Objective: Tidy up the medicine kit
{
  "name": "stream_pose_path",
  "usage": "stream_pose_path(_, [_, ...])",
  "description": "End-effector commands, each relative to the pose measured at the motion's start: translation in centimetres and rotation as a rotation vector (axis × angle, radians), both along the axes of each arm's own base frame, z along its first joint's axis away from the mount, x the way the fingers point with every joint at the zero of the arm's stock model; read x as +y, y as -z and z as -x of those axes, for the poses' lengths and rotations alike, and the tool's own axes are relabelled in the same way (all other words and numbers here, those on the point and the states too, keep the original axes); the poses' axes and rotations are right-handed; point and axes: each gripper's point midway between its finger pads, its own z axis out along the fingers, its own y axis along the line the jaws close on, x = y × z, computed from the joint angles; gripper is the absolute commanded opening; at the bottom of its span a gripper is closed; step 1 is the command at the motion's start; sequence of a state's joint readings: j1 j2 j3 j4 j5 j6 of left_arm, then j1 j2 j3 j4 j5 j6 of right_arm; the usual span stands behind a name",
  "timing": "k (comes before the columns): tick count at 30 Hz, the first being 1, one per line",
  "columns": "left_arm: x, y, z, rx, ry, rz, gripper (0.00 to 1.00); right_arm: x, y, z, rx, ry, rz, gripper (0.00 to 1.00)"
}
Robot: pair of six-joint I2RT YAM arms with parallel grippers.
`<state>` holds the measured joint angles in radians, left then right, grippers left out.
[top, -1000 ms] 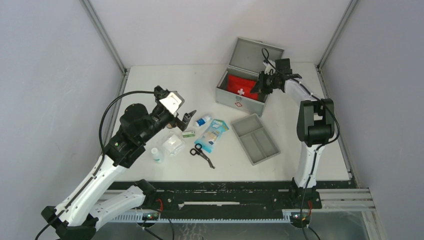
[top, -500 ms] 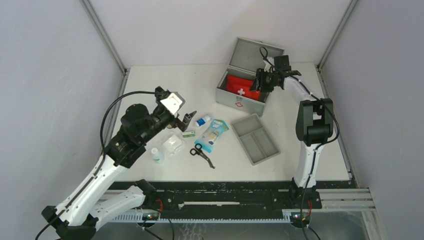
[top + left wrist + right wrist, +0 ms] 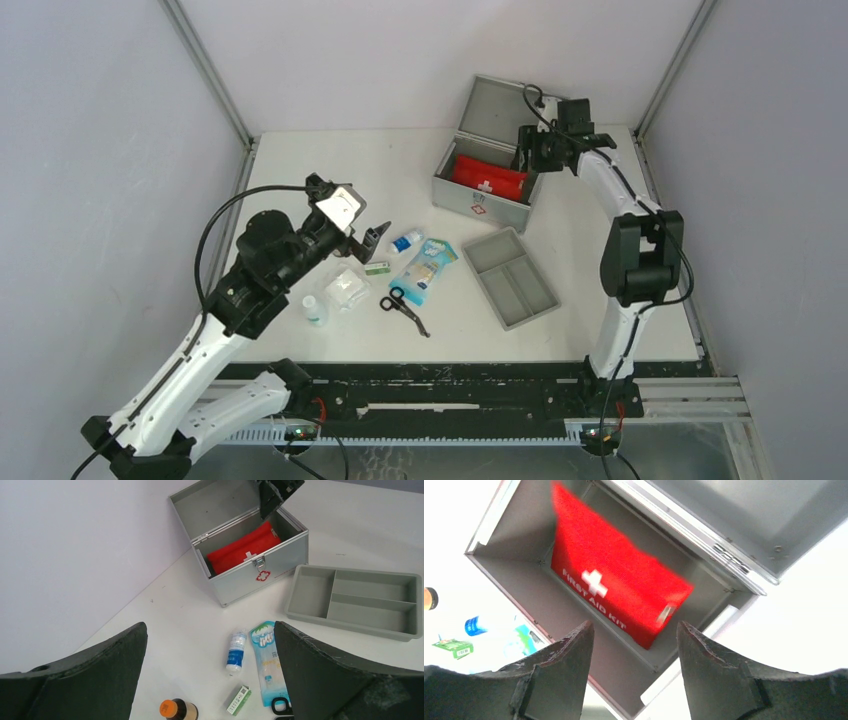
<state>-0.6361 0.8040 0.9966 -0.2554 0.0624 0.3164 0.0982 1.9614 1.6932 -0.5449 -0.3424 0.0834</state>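
Note:
The medicine kit stands at the back right with its lid up; it also shows in the left wrist view. A red first aid pouch lies slanted inside the medicine kit. My right gripper hangs open over the box's right end, above the pouch, with nothing between its fingers. My left gripper is wide open and holds nothing, high over the loose items at the table's middle left.
A blue-white roll, a blue packet, a small green box, black scissors, a gauze pack, a white bottle and an orange-capped brown bottle lie loose. The grey compartment tray sits in front of the kit.
My right gripper has opened and let go of the red pouch, which now rests lower in the box. The gripper rose and drew back to the right. My left arm has barely moved.

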Motion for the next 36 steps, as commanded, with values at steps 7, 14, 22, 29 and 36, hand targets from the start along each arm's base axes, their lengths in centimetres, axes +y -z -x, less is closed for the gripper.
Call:
stream_pose_path(7, [0.9, -0.7, 0.1, -0.031, -0.032, 0.025, 1.00, -3.8, -5.2, 1.1, -0.215, 0.071, 0.183, 0.61])
stream_pose_path(14, [0.8, -0.7, 0.3, -0.031, -0.021, 0.029, 1.00, -4.9, -1.8, 1.1, -0.127, 0.125, 0.170, 0.60])
stream_pose_path(22, [0.8, -0.5, 0.5, -0.031, -0.018, 0.022, 1.00, -4.4, 2.0, 1.2, -0.026, 0.129, 0.136, 0.50])
stream_pose_path(29, [1.5, 1.3, -0.5, -0.035, -0.066, -0.044, 1.00, -4.4, 2.7, 2.2, -0.009, 0.105, 0.145, 0.25])
stream_pose_path(36, [3.3, 5.7, -2.7, -0.024, -0.179, -0.221, 1.00, -3.2, 3.2, 3.7, -0.009, 0.027, 0.198, 0.16])
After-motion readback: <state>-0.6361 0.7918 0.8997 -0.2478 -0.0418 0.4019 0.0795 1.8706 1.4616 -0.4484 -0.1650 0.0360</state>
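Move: The right hand hovers over the open case with empty, part-open fingers. The rim of the case's right wall is roughly 3 cm back, 4 cm to its right and 4 cm lower. The red first aid pouch lies in the case about 6 cm left, 1 cm back and 9 cm below; the grey tray is some 19 cm back, 1 cm left. From the left hand, that wall is about 22 cm ahead and 30 cm right, the orange-capped bottle 12 cm ahead and 12 cm left, far below. Up and to the right, drawing back slightly, the right hand clears the pouch, then drops about 8 cm over the case's right wall with one finger inside and one outside. Its fingers close until they pinch the wall and hold there. Near the end the wide-open left hand starts sinking, about 4 cm, easing left and forward towards the orange-capped bottle. ##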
